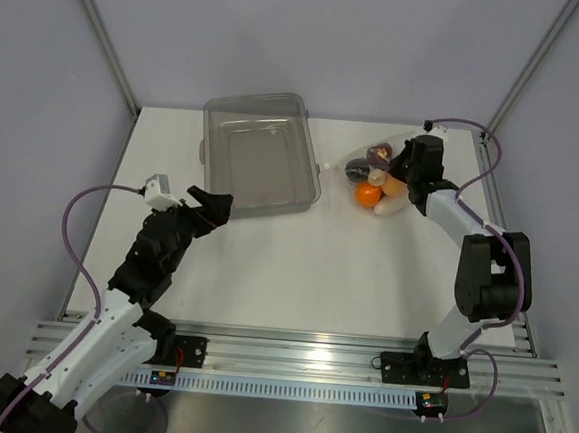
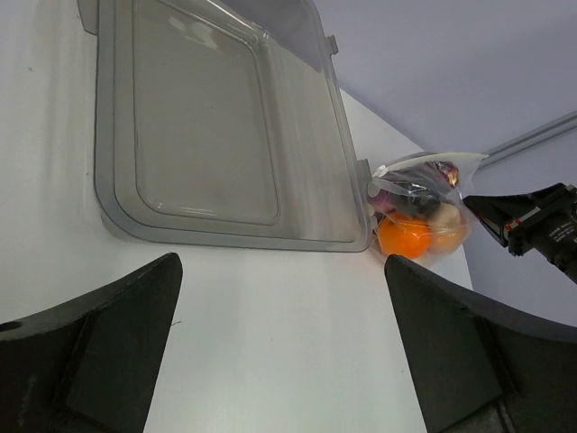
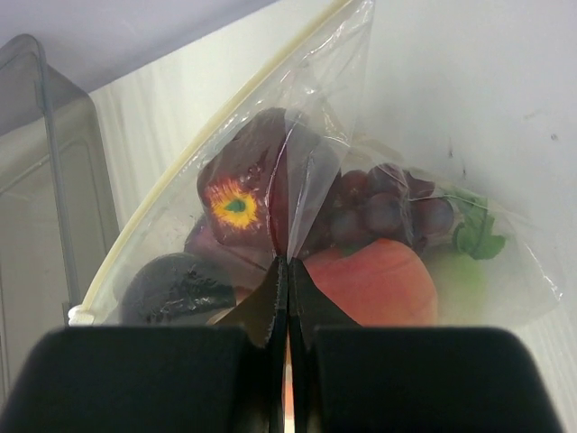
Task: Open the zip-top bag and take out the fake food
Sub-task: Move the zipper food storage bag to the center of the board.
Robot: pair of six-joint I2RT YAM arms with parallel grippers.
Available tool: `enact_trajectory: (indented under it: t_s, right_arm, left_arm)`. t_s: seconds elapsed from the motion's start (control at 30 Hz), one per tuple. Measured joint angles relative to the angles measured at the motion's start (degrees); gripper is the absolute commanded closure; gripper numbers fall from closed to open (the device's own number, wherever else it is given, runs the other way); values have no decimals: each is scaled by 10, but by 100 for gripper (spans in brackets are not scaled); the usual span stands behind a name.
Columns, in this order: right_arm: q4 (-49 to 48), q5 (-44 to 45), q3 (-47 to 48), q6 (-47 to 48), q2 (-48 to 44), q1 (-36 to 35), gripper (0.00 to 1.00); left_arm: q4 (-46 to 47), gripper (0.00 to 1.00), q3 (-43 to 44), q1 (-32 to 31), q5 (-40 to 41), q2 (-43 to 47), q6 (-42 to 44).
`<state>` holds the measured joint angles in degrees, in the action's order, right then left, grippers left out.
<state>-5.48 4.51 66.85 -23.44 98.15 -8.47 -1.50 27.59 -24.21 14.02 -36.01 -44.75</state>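
The zip-top bag (image 1: 360,166) lies at the back right of the table, full of fake food: an orange (image 1: 369,195), a dark red piece (image 3: 242,194), dark grapes (image 3: 389,211) and a peach-orange piece (image 3: 383,281). My right gripper (image 3: 288,263) is shut on a fold of the bag's clear film (image 3: 311,162), which rises pinched from between the jaws. The pale zip strip (image 3: 194,167) runs along the bag's back side. My left gripper (image 2: 281,271) hangs open over bare table at the near left corner of the bin, holding nothing. From there the bag (image 2: 424,194) shows at the right.
A rigid clear plastic bin (image 1: 270,207) stands at the back middle, just left of the bag; its rim (image 2: 225,237) lies right ahead of the left fingers. Grey walls close off the table's back and sides.
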Motion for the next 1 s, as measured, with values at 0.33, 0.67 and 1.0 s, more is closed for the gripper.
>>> enact_trajectory:
  t_s: [0.33,0.67,1.0]
  right_arm:
    - [-9,22,-155,-34,-154,-24,100]
    - [32,43,-241,-57,-298,-70,100]
    - [72,54,-342,-90,-422,-72,100]
  left_arm:
    - [42,1,1,-2,-64,-42,29]
    - [79,1,1,-38,-76,-42,43]
    - [121,2,-9,-56,-79,-51,40]
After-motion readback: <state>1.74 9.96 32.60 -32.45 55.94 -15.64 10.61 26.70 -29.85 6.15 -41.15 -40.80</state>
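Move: The right hand already has the zipper food storage bag's plastic between its shut fingers, the bag's middle about 5 cm to its left, 1 cm back and 7 cm below. The board's center lies roughly 27 cm to its left and 14 cm back; the empty gray bin's middle is some 42 cm left and 2 cm ahead. From the open left hand the bag is about 46 cm right and 16 cm ahead, about 15 cm lower. Keeping its pinch on the bag's clear plastic beside the zip strip, the right hand draws the bag steadily back towards the robot, about 18 cm, rising a couple of centimetres midway and sinking again, with hardly any sideways gain towards the board's center. Meanwhile the empty left hand, its fingers staying wide open, swings some 5 cm right towards the bag, dipping slightly before rising, and turns about 15 degrees clockwise. ##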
